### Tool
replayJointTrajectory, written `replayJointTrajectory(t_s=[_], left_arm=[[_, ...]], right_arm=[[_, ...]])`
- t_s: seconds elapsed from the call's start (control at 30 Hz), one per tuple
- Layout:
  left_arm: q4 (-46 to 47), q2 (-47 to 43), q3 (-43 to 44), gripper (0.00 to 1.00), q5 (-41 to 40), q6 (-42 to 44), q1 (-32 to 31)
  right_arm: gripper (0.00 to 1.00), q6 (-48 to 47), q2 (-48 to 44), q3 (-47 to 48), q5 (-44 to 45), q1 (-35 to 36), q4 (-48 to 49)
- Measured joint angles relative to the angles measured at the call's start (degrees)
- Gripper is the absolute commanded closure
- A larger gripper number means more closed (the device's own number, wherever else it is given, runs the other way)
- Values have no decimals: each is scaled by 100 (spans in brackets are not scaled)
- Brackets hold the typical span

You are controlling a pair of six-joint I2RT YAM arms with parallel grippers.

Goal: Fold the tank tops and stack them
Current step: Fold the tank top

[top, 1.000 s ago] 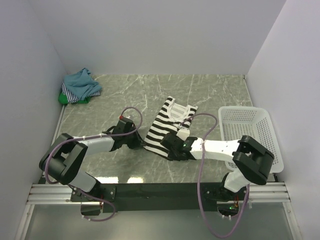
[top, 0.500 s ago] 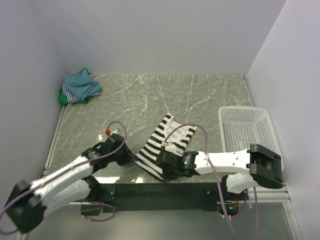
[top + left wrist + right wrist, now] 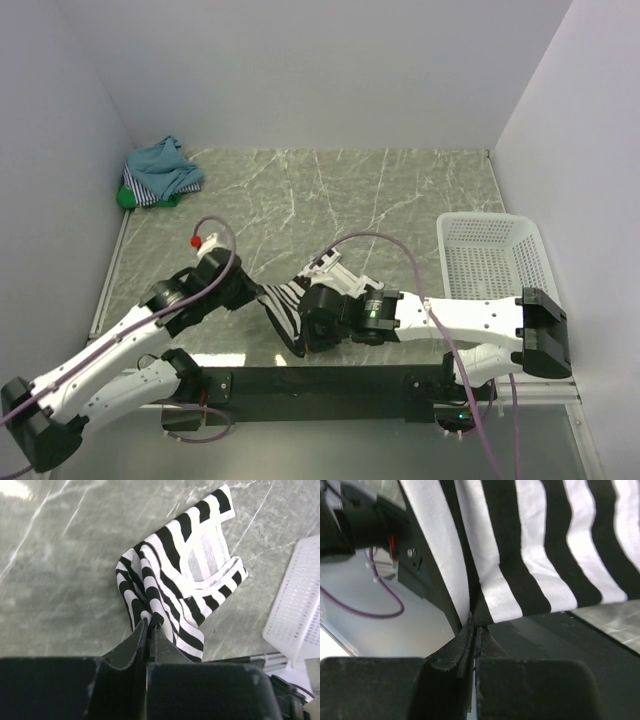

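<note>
A black-and-white striped tank top (image 3: 288, 303) (image 3: 185, 575) (image 3: 545, 550) hangs bunched between both arms near the table's front edge, its neckline end trailing on the marble behind. My left gripper (image 3: 258, 292) (image 3: 150, 625) is shut on one corner of its hem. My right gripper (image 3: 303, 345) (image 3: 476, 625) is shut on the opposite hem corner, lifted over the marble just behind the black front rail. A pile of other tank tops (image 3: 160, 172), teal on top with blue-white stripes and green beneath, lies in the far left corner.
A white lattice basket (image 3: 498, 262) (image 3: 300, 615) stands at the right edge of the marble table (image 3: 400, 200). White walls close the space on three sides. The black mounting rail (image 3: 330, 380) runs along the front.
Both grippers have pulled the striped tank top toward the front edge and to the left; the cloth, earlier spread flat mid-table, is now gathered and lifted at its hem.
</note>
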Motion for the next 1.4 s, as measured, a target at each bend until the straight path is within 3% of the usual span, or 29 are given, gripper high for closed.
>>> replayJointTrajectory(t_s=[0.63,1.1,1.27,1.4], left_arm=[[1478,4054,2638,99,374,750,129],[1530,4994,3587,99,817,769,562],[1633,4638,3060,99,1003,741,839],[1438,3998,2363,99,1119,745,1226]], right_arm=[[100,-122,-1449,-1353,-1425,-3016,638],[100,-525,-1506,-1353,-1821,-4192,769],[100,-455,-1493,-1335,-1873,-4033,911],[100,-269,-1274,-1060,-1635,-3265,1016]])
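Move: Gripped at the hem, the tank top slants away from both hands: its shoulder end lies about 13 cm ahead and 21 cm right of the left hand, and about 26 cm ahead and 12 cm right of the right hand, some 12 cm below both. The white basket's middle is around 36 cm right of that end and level with it. The folded pile is roughly 41 cm ahead and 29 cm left of the left hand. Swinging forward and to the right together, the two hands carry the pinched, raised hem after the shoulder end, the left going about 17 cm forward and 12 right, the right slightly less while twisting some 25 degrees clockwise. Then both turn back, mostly leftward, the left sinking a little and the right rising, fingers still shut on the cloth. ##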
